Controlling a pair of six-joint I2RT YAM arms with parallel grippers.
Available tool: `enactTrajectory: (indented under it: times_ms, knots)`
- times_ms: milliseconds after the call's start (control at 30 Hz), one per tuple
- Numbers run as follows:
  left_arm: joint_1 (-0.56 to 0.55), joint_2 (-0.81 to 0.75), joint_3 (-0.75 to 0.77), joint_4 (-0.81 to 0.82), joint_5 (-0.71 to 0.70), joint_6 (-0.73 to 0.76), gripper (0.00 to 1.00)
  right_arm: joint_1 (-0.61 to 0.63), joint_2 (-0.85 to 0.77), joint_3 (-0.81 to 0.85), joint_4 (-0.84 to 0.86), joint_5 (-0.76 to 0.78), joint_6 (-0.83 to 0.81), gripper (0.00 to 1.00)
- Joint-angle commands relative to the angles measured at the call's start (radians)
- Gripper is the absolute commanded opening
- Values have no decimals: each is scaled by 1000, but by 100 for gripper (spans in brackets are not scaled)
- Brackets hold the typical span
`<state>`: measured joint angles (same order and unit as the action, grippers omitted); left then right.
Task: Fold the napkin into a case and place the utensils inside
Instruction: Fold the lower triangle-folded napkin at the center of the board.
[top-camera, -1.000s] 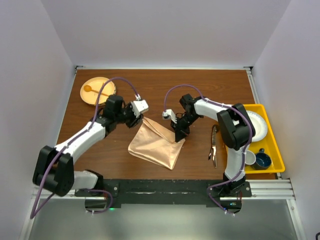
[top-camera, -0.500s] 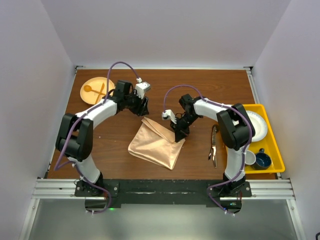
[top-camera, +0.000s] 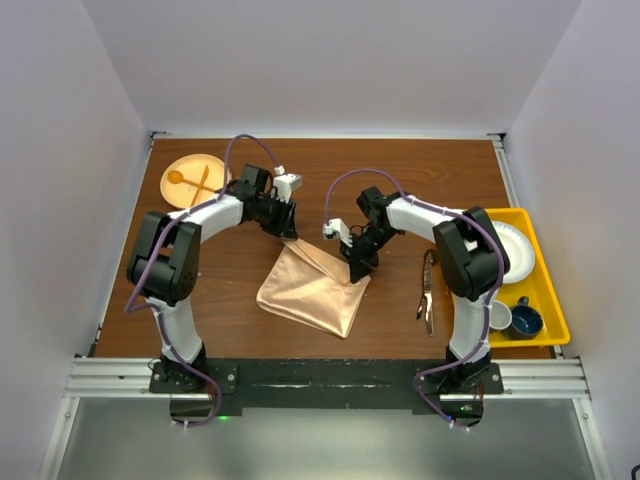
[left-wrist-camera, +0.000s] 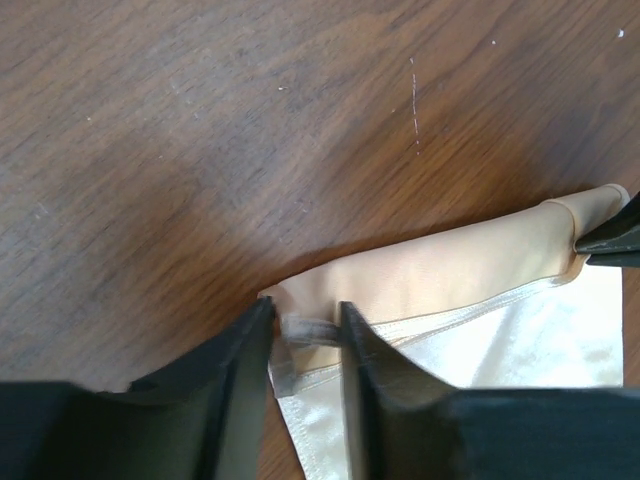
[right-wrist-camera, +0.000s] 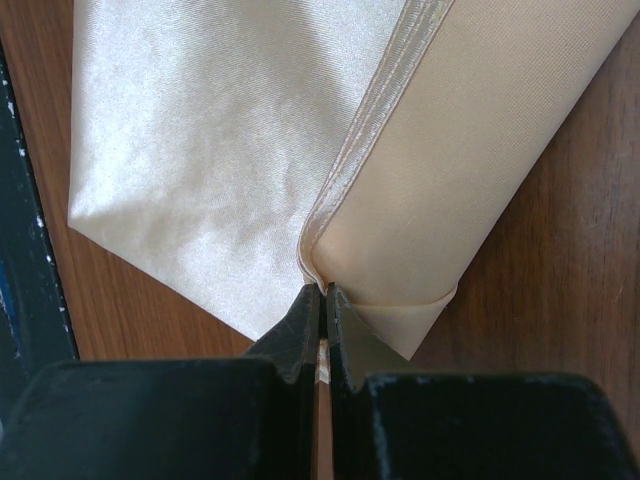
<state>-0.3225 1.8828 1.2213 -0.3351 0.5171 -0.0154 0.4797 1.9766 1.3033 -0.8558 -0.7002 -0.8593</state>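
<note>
The peach-orange satin napkin (top-camera: 315, 290) lies folded into a rough four-sided shape at the table's middle. My left gripper (top-camera: 289, 229) is down at its far left corner. In the left wrist view the jaws (left-wrist-camera: 300, 318) stand apart on either side of that corner, with a bit of hem of the napkin (left-wrist-camera: 450, 270) between them. My right gripper (top-camera: 357, 268) is at the right corner, and its jaws (right-wrist-camera: 323, 290) are shut on the folded edge of the napkin (right-wrist-camera: 220, 120). The silver utensils (top-camera: 428, 290) lie on the table to the right, apart from both grippers.
A round wooden plate (top-camera: 195, 180) with a pale wooden spoon and fork sits at the far left. A yellow tray (top-camera: 530, 345) at the right edge holds a white plate (top-camera: 515, 250) and a dark blue cup (top-camera: 525, 322).
My left arm has swung its elbow inward and brought the gripper down onto the napkin's far left corner, its jaws now narrower. The right gripper has stayed shut on the right corner.
</note>
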Motion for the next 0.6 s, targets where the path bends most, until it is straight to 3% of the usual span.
enactTrajectory:
  times_ms: [0,200,567]
  knots:
    - [5,-16,43,-9,37,-34,27,5,-12,33,11,47,-41,0]
    - [7,-70,18,-39,35,-12,2,3,-44,79,-40,27,-35,0]
    - [11,-177,-95,-136,15,60,0,7,-105,25,-137,21,-101,0]
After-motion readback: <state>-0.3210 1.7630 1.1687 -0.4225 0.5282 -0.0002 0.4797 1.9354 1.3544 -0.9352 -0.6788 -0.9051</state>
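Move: The napkin's far left folded corner lies right between the left hand's half-open fingertips. The napkin's middle is some 14 cm back and 4 cm right of that hand, 1 cm lower, and the plate with the wooden utensils about 14 cm ahead and 18 cm to its left. From the right hand, still pinching the fold's other end, the napkin's middle lies roughly 9 cm left and 3 cm back, the black utensils about 14 cm right and 2 cm back. Almost in place, the left hand shuts its fingers on the napkin's far left corner and pinches it, then draws it back about 3 cm, over the napkin, while lifting it some 2 cm. The right hand keeps its pinch and rises about 2 cm with it, edging forward about 1 cm and then half of that back. ##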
